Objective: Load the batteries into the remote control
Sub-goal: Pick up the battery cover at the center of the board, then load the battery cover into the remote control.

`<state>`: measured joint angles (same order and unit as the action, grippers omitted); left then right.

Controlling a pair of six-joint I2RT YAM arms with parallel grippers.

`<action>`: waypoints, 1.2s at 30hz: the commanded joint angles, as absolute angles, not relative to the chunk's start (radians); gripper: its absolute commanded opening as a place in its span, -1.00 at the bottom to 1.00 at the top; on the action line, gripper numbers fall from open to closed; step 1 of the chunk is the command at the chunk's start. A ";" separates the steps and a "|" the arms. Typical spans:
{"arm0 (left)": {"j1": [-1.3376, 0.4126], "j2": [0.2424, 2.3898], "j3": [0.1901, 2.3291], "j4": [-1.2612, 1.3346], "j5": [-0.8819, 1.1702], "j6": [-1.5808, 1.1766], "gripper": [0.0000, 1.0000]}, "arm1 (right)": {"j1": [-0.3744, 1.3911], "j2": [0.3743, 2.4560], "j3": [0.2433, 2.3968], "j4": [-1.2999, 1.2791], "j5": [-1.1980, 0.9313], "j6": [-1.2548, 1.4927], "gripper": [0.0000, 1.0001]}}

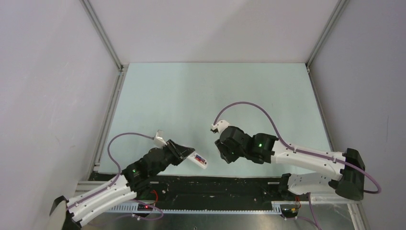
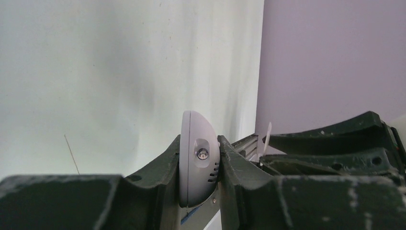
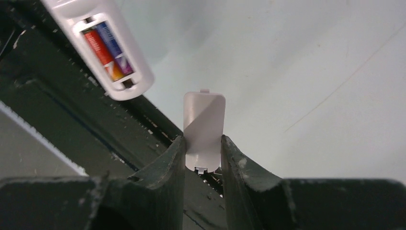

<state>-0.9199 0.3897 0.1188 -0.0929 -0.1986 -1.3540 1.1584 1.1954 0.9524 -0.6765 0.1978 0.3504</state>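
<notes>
My left gripper point(image 1: 189, 154) is shut on the white remote control point(image 1: 199, 160), held above the table's near edge with its back up. In the left wrist view the remote's rounded end point(image 2: 197, 158) sits clamped between the jaws. The right wrist view shows the remote point(image 3: 103, 45) at upper left with its bay uncovered and the two batteries point(image 3: 106, 47) lying in it, one red-orange, one dark blue. My right gripper point(image 1: 224, 154) hovers to the remote's right, shut on the small white cover plate point(image 3: 204, 128), which stands upright between the fingers.
A black rail with cable channel point(image 1: 220, 184) runs along the near edge under both grippers. Aluminium frame posts point(image 1: 106, 115) and pale walls bound the light green table point(image 1: 215, 96) on the left, right and back.
</notes>
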 commanded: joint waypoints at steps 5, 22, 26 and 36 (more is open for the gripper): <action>-0.917 0.467 0.160 0.061 -0.155 -1.350 -1.00 | 1.231 1.237 1.089 -0.689 0.084 0.190 -0.33; -0.916 0.418 0.150 0.109 -0.088 -1.362 -1.00 | 1.274 1.446 1.271 -0.701 0.013 0.113 -0.31; -0.917 0.416 0.148 0.109 -0.090 -1.361 -1.00 | 1.275 1.472 1.276 -0.714 0.012 0.107 -0.31; -0.916 0.422 0.150 0.109 -0.089 -1.357 -1.00 | 1.276 1.495 1.278 -0.732 0.030 0.114 -0.30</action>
<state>-0.9199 0.4252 0.1196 0.0509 -0.0971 -1.3540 1.2686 1.4899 1.2366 -0.7189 0.0250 0.1230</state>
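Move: The right hand already holds the battery cover; the remote's open battery bay, with both batteries in it, lies about 11 cm to its left, 2 cm back and 4 cm below. The left gripper's fingertips, pinching the remote, are some 14 cm left of the right hand, 2 cm ahead and 4 cm lower. From the left hand the bay is about 3 cm right and 4 cm back, and the battery cover 13 cm right, 1 cm back and 4 cm up. Leftward some 8 cm and back about 3 cm, the right hand carries the pinched battery cover over to the remote, rising first, turning counter-clockwise some 20 degrees, then sinking a little onto the bay. Meanwhile the left hand, still gripping the remote, shifts slightly right, then raises it towards the cover, tilting a little. ##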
